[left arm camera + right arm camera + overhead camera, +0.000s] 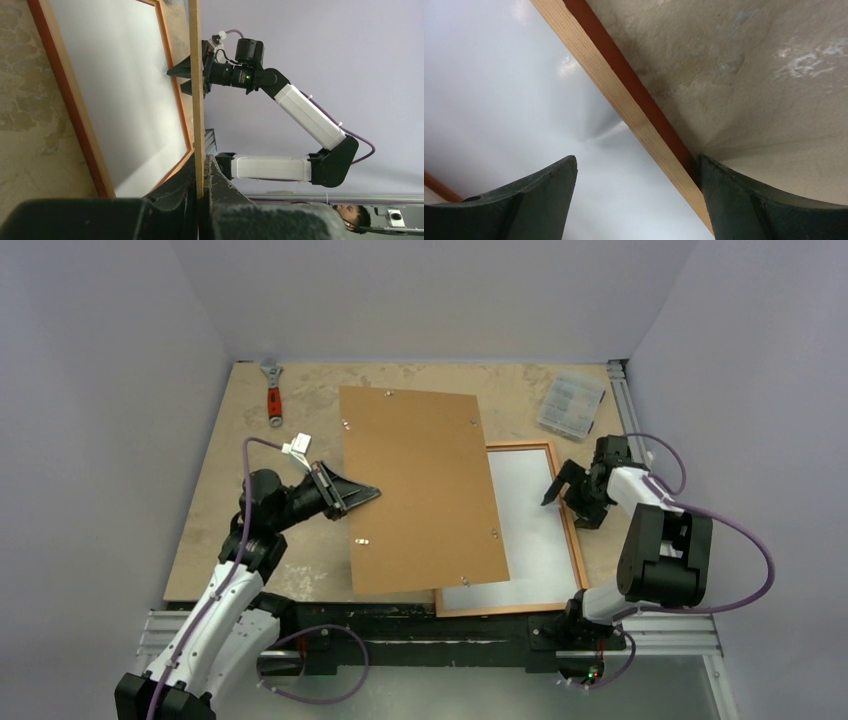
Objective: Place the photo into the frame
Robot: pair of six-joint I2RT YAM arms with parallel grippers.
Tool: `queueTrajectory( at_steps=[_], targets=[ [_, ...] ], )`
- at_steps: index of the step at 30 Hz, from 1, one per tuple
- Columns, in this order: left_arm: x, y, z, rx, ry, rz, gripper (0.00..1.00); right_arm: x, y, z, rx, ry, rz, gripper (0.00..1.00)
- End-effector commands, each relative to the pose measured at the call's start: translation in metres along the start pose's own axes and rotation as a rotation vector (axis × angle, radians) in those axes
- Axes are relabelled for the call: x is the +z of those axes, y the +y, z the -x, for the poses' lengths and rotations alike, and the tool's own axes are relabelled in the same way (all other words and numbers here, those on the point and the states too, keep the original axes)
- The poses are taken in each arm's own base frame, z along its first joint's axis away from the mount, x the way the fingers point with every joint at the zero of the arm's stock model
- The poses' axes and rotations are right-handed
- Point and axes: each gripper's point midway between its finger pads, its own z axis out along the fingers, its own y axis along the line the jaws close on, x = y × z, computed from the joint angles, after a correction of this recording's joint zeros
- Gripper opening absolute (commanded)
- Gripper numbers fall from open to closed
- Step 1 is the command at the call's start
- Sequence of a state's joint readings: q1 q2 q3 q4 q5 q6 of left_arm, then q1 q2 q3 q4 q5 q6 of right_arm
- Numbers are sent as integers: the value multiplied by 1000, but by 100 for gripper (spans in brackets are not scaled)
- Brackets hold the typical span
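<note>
The photo shows only its plain brown back and hangs tilted over the left part of the frame. The frame, orange-brown with a white inside, lies flat at the table's right. My left gripper is shut on the photo's left edge. In the left wrist view the photo shows edge-on, pinched in my left gripper, with the frame beneath. My right gripper is open, straddling the frame's right border. One finger is over the white inside, the other at the outer side, in the right wrist view.
A red-handled wrench lies at the back left. A small clear plastic box sits at the back right beside an aluminium rail. Grey walls close in three sides of the table.
</note>
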State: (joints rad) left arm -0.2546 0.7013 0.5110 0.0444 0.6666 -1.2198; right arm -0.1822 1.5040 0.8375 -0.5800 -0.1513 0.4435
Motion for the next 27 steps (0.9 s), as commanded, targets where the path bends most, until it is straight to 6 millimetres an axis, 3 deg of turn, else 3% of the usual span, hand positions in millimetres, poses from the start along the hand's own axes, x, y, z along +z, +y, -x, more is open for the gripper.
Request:
queueTrajectory(
  at_steps=[1, 5, 14, 27],
  targets=[
    [-3, -36, 6, 81, -2, -151, 0, 8, 20, -17, -24, 70, 136, 87],
    [-2, -26, 6, 76, -4, -126, 0, 10, 30, -31, -39, 110, 191, 86],
    [-5, -4, 4, 92, -1, -9, 0, 17, 73, -72, -100, 177, 265, 85],
    [-3, 37, -5, 63, 26, 110, 0, 9, 97, -121, -94, 273, 368, 85]
  ],
)
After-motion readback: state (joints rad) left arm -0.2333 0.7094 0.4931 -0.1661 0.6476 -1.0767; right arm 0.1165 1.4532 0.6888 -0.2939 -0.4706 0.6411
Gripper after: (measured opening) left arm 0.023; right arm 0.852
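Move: The photo frame's middle lies roughly 13 cm to the right hand's left, 4 cm back and a couple lower, with its right bar already between the open fingers. A clear box is about 28 cm ahead of that hand and 6 cm to its right. From the left hand, which holds the brown backing board, the frame's middle is about 32 cm right, 3 cm ahead and 23 cm below; the board's middle is 11 cm to its right, level fore-and-aft and about 2 cm lower. Push the frame's right bar left with the right gripper's outer finger, about 14 cm along the table towards the board; swing the fingertips leftward and turn the hand slightly counter-clockwise, fingers staying open. Keep the left gripper shut on the board, hold briefly, then lower it about 5 cm towards the frame, tipping its fingers down. ##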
